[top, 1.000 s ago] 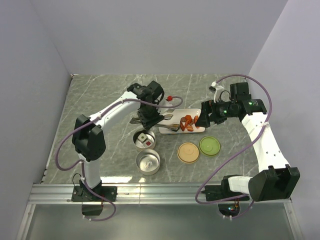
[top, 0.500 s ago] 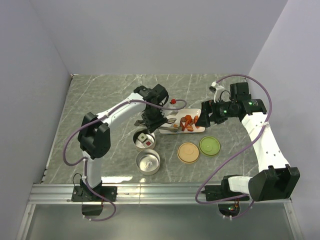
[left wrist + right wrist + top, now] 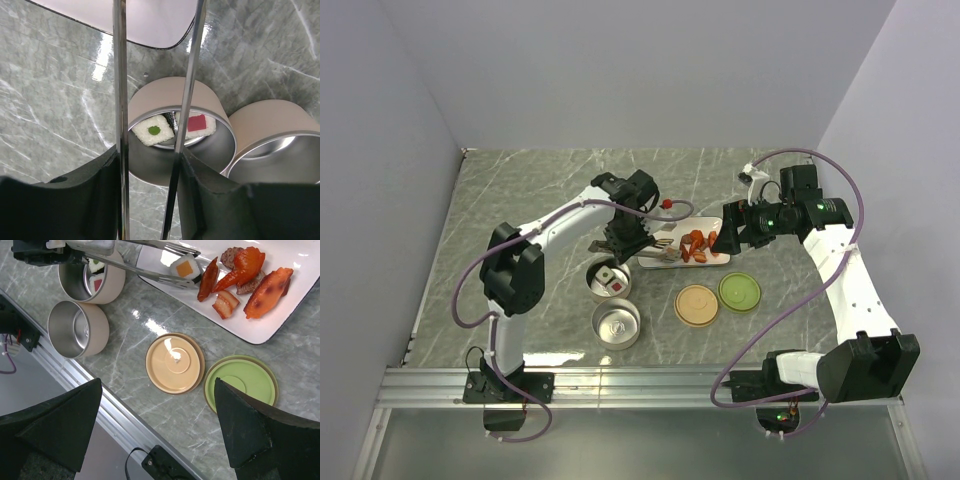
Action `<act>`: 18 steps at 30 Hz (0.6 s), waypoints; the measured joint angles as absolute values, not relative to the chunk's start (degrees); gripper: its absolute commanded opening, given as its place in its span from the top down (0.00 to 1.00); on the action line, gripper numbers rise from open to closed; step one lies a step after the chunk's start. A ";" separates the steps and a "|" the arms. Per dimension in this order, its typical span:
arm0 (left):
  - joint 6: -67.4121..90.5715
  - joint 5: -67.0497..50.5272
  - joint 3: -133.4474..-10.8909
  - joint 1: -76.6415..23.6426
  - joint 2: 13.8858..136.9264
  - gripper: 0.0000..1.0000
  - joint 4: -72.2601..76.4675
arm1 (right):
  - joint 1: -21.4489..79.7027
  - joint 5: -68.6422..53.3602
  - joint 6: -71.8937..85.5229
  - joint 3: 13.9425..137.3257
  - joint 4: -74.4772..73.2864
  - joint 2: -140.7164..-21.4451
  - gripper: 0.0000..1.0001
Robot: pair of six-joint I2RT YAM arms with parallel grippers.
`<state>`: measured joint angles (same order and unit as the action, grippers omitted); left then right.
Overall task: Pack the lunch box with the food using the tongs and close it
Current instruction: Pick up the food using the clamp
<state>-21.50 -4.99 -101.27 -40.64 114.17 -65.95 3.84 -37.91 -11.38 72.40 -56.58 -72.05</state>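
Observation:
My left gripper (image 3: 148,155) is shut on the tongs (image 3: 120,75), whose two silver arms run forward between its black fingers. In the right wrist view the tongs (image 3: 150,272) reach onto the white plate (image 3: 310,270), tips on either side of a white food piece with an orange top (image 3: 184,267). Orange-red chunks (image 3: 252,262) lie further along the plate. The lunch box is two round tins: one (image 3: 165,97) holds a green-dot piece (image 3: 153,131) and a red-top piece (image 3: 197,122), the other (image 3: 272,120) is empty. My right gripper (image 3: 157,382) hangs open above the lids.
A tan lid (image 3: 698,304) and a green lid (image 3: 739,292) lie flat in front of the plate (image 3: 682,226). A small red part of my left wrist shows near the plate. The metal rail (image 3: 640,385) runs along the near table edge.
The left arm has shifted right toward the plate, and the tongs' arms have come closer together around the orange-topped piece. The right arm has not moved.

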 measured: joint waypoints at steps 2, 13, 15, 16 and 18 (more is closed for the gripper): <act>-21.50 -4.60 -101.27 -40.71 114.17 0.59 -65.87 | 3.84 -37.91 -11.38 72.40 -56.60 -72.05 0.00; -20.71 -2.39 -103.53 -40.64 111.74 0.66 -66.11 | 3.84 -37.87 -11.38 72.40 -56.62 -72.05 0.00; -20.34 -2.04 -103.53 -40.64 109.86 0.66 -66.26 | 3.84 -37.76 -11.40 72.40 -56.64 -72.05 0.00; -20.21 -1.93 -103.44 -40.62 108.60 0.67 -66.24 | 3.84 -37.67 -11.40 72.40 -56.64 -72.05 0.00; -20.16 -1.63 -102.30 -40.51 105.23 0.67 -65.87 | 3.84 -37.45 -11.42 72.40 -56.69 -72.03 0.00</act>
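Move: Between the tips of the clamp held in the left hand lies the orange-topped sushi, about 10 cm to that hand's right, level with it and some 5 cm lower. On the same white tray the meat pieces sit roughly 16 cm right and 1 cm ahead; the lunch box holding two sushi stands about 6 cm back and 4 cm left. From the right hand the sushi is some 11 cm left, 1 cm ahead and 16 cm below. Lifting away from the white tray, the left hand goes up about 6 cm, slowly at first and then faster, with under 1 cm of drift. The fingers keep squeezing the clamp, whose tips pinch the orange-topped sushi, while the wrist tilts some 10 degrees, fingertips swinging forward. ##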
